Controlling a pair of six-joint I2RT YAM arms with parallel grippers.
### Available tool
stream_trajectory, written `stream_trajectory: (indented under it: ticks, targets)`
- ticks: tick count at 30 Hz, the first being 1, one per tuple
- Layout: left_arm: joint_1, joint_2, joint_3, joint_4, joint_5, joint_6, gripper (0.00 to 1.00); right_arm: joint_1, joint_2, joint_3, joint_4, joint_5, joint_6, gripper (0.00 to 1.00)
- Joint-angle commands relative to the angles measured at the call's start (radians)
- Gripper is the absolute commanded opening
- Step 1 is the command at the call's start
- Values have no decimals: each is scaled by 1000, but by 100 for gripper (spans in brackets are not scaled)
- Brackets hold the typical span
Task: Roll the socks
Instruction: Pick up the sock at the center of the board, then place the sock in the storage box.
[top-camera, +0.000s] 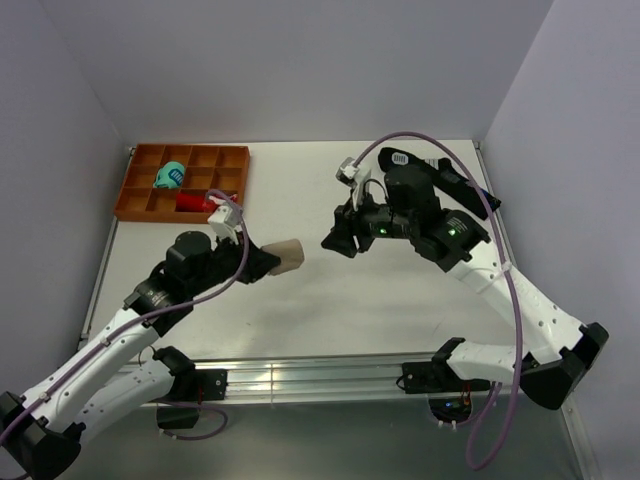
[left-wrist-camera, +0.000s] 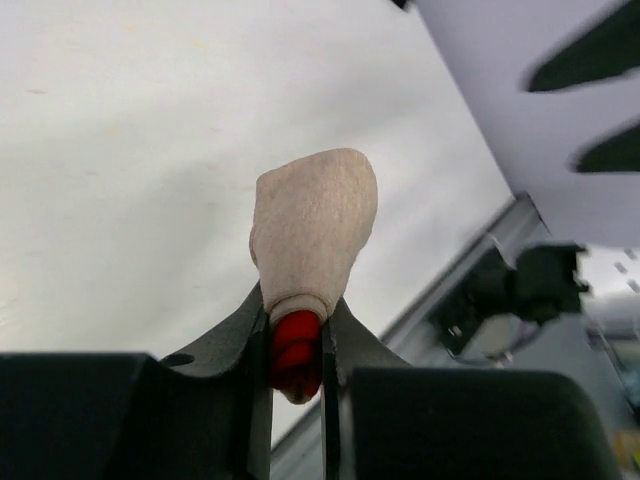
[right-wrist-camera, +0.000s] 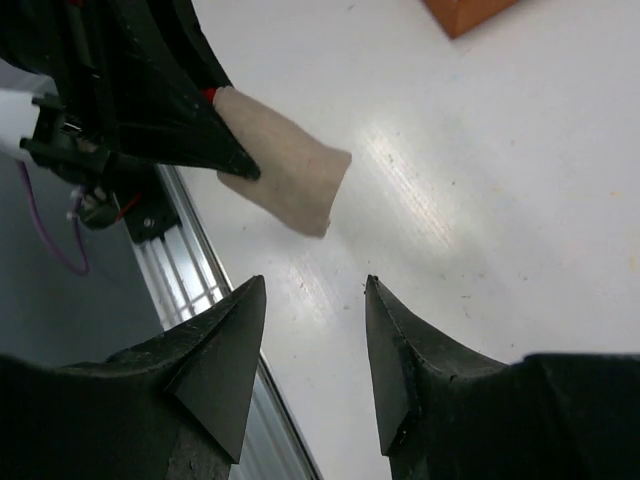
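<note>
The socks (top-camera: 286, 255) are a small beige roll with a red end, held above the white table by my left gripper (top-camera: 268, 262). In the left wrist view the red end (left-wrist-camera: 296, 350) is pinched between the two black jaws of the left gripper (left-wrist-camera: 296, 335), and the beige roll (left-wrist-camera: 315, 225) sticks out beyond them. My right gripper (top-camera: 335, 240) hovers a short way to the right of the roll, open and empty. Seen from the right wrist, the right gripper (right-wrist-camera: 314, 285) points at the socks (right-wrist-camera: 285, 170) without touching them.
An orange compartment tray (top-camera: 135, 195) stands at the back left and holds a teal bundle (top-camera: 171, 177) and a red bundle (top-camera: 195, 201). A long black sock (top-camera: 440, 178) lies at the back right, under the right arm. A metal rail (top-camera: 310, 375) runs along the near table edge.
</note>
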Motion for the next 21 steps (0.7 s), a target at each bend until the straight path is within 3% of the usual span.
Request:
stream_trajectory:
  ticks: [1,7,13,17,21]
  targets:
    - [26,-35,67,-30,-247,-9,0,-24,-61,-36,96,78,77,52]
    - [92,40,202,-140,-726,-14,0,-29,-91,-96,150,147,124,52]
    - [224,198,300,-107,-1035,-29,0,-30,-83,-165,207,220,166,52]
    - [350,343,355,-71,-1141,-14,0,-29,-69,-199,215,249,157,52]
    - [509,454,423,-68,-1158,-21,0,-30,-60,-219,222,294,161,51]
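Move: The left hand already holds the folded beige sock by its red end; the wooden box lies with its middle about 37 cm ahead, 31 cm to the left and 21 cm below. In the box, the teal roll sits some 39 cm ahead and 36 cm left of this hand, the red roll 32 cm ahead and 28 cm left. From the right hand the box is about 36 cm ahead, 43 cm left and 27 cm below. Leftward and forward in one quick sweep, the left hand carries the beige sock towards the wooden box, about 30 cm in all, while the wrist swings some 80 degrees counter-clockwise; it arcs up nearly 5 cm, then starts sinking. Its fingers keep their pinch. The empty right hand eases about 4 cm down and 3 cm forward, drifting right and turning slightly clockwise, fingers staying open. ##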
